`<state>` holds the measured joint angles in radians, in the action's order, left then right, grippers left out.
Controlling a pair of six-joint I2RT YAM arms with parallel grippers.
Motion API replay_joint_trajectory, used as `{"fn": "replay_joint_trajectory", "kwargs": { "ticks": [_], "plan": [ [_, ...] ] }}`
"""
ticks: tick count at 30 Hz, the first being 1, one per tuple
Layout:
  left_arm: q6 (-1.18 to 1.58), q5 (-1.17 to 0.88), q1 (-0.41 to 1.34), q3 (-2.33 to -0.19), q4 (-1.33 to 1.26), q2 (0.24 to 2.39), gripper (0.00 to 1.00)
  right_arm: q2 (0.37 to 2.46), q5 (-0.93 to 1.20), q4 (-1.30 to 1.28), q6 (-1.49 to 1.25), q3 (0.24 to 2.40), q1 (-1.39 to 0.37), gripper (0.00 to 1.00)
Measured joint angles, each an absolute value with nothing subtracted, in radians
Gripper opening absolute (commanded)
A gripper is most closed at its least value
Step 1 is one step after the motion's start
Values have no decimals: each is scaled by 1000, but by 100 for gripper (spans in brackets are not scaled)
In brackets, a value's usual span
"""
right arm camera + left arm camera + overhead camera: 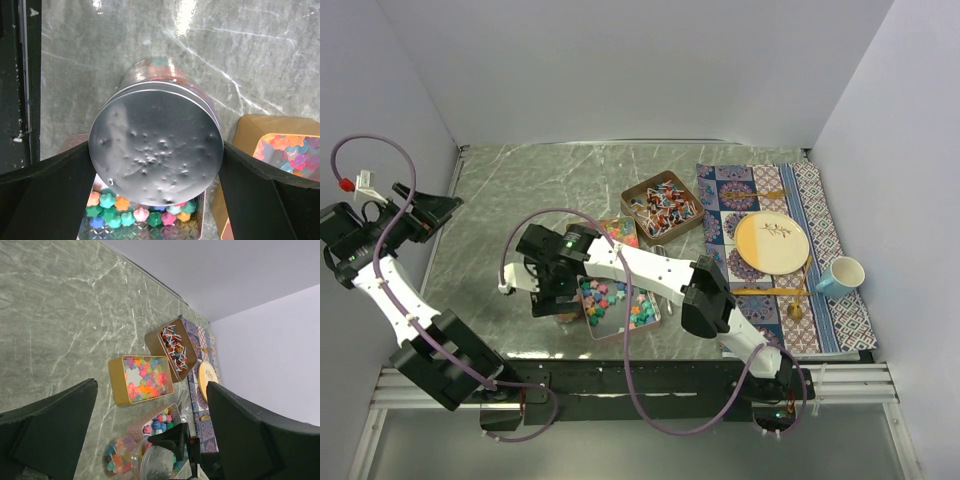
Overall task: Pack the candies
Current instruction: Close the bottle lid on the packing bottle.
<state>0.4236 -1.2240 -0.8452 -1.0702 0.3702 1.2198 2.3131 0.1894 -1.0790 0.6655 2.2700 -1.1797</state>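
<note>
My right gripper (560, 292) is open around a small clear jar (566, 312) that lies tilted on its side. In the right wrist view the jar's round grey end (156, 145) fills the gap between my fingers (45, 192). In the left wrist view the jar (119, 457) holds coloured candies. Under it an open tin (650, 322) holds pastel star candies (135, 216). A second tin holds orange-pink-yellow candies (145, 377). A third holds lollipops (662, 207). My left gripper (435, 212) is open and empty, raised at the far left.
A patterned placemat (820, 200) at the right carries a cream-and-orange plate (771, 243), a light blue cup (842, 275) and a spoon (796, 310). White walls close in the marble table (510, 190) on three sides.
</note>
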Motion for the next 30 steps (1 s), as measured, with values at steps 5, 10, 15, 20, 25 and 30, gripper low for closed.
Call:
{"fn": "replay_joint_trajectory", "kwargs": {
  "ticks": [5, 10, 15, 20, 25, 30],
  "plan": [
    [409, -1223, -845, -1060, 385, 1220, 97, 2330, 198, -1067, 660, 2284, -1168, 100],
    [197, -1256, -846, -1085, 600, 1236, 99, 2361, 220, -1071, 646, 2287, -1153, 100],
    [-295, -1297, -878, -1169, 1045, 1335, 92, 2365, 240, -1069, 641, 2287, -1137, 100],
    [-495, -1303, -942, -1184, 1256, 1393, 17, 2365, 264, -1066, 624, 2287, -1116, 100],
    [-616, -1305, -936, -1239, 1301, 1396, 1, 2365, 309, -1062, 607, 2288, -1079, 100],
    [-698, -1332, -837, -1178, 1308, 1292, 1, 2365, 328, -1028, 595, 2271, -1051, 100]
  ]
}}
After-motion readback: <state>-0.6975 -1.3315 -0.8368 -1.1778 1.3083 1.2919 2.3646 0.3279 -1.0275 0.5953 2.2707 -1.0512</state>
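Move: The lid is already between the right fingers, over the packing bottle, whose middle lies about 5 cm below that hand and 2 cm to its left. The pink tray is some 13 cm to the right, level fore and aft; the tan candy box is about 14 cm ahead and 9 cm right, both some 9 cm below. From the left hand, the bottle lies roughly 21 cm right, 12 cm back and 23 cm below. Keeping the lid over the bottle, the right hand eases 4 cm forward and down; left shuts, drawing back-right. ##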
